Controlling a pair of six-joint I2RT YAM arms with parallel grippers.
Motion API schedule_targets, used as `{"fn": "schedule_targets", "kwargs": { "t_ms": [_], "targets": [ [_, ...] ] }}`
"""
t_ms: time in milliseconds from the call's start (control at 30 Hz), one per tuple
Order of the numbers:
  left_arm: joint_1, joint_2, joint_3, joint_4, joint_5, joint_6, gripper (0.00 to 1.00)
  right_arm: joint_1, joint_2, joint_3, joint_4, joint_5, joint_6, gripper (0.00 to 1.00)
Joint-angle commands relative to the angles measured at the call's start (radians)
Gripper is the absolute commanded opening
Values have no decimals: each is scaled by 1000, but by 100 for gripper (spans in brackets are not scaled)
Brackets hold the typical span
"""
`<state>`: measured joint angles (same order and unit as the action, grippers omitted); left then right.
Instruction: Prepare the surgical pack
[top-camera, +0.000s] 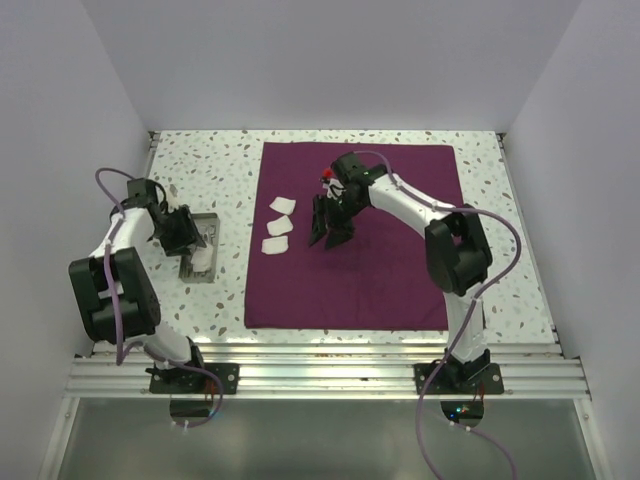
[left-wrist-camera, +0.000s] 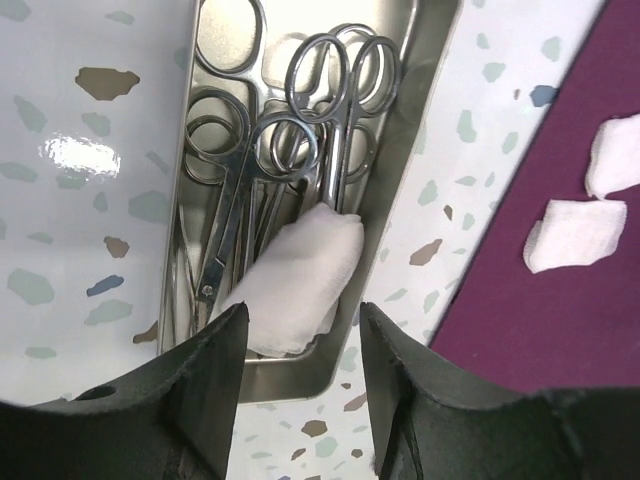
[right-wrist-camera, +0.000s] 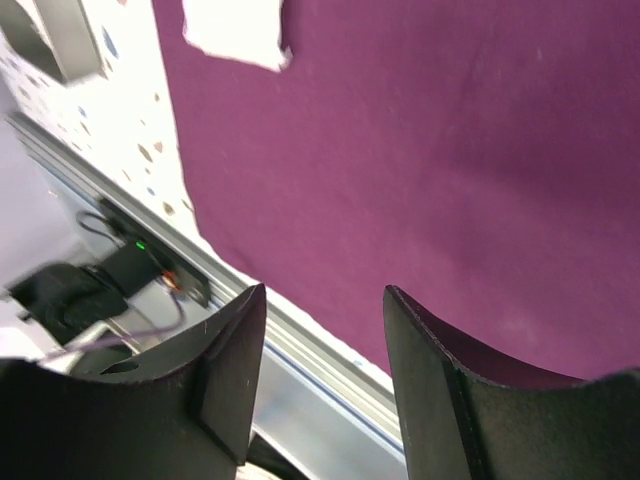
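A maroon cloth (top-camera: 355, 240) lies flat on the table, with three white gauze squares (top-camera: 279, 226) near its left edge. Left of it stands the small metal tray (top-camera: 205, 218). In the left wrist view the tray (left-wrist-camera: 420, 120) holds steel scissors (left-wrist-camera: 335, 110) and a crumpled gauze (left-wrist-camera: 295, 275) at its near end. My left gripper (left-wrist-camera: 303, 330) hangs open just above that end, nothing between its fingers. My right gripper (top-camera: 330, 238) hovers open and empty over the cloth (right-wrist-camera: 450, 150), right of the gauze squares. One gauze square (right-wrist-camera: 235, 25) shows at the top of the right wrist view.
The speckled tabletop (top-camera: 200, 160) is boxed in by white walls on the left, back and right. An aluminium rail (top-camera: 320, 365) runs along the near edge, carrying both arm bases. Three gauze squares (left-wrist-camera: 575, 235) lie on the cloth to the tray's right.
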<state>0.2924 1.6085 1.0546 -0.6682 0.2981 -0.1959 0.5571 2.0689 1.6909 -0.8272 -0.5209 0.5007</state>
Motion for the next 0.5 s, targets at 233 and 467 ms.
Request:
{"fn": "schedule_targets", "kwargs": {
  "t_ms": [233, 467],
  "targets": [
    [-29, -154, -126, 30, -34, -73, 52, 44, 101, 32, 298, -65, 214, 52],
    [-45, -236, -105, 39, -27, -105, 54, 76, 172, 70, 370, -36, 236, 54]
  ]
}}
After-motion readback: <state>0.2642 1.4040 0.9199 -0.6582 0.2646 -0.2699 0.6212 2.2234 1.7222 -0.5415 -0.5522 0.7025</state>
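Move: From the right hand the nearest gauze on the purple cloth lies about 11 cm to the left, 5 cm ahead and 9 cm below. The middle gauze is some 10 cm left and 9 cm ahead; the far gauze 10 cm left and 14 cm ahead, both equally low. From the left hand that nearest gauze lies about 22 cm to the right, 5 cm ahead and 5 cm below. Open right hand sweeps 6 cm left, sinking, towards the nearest gauze while the left backs 3 cm. ##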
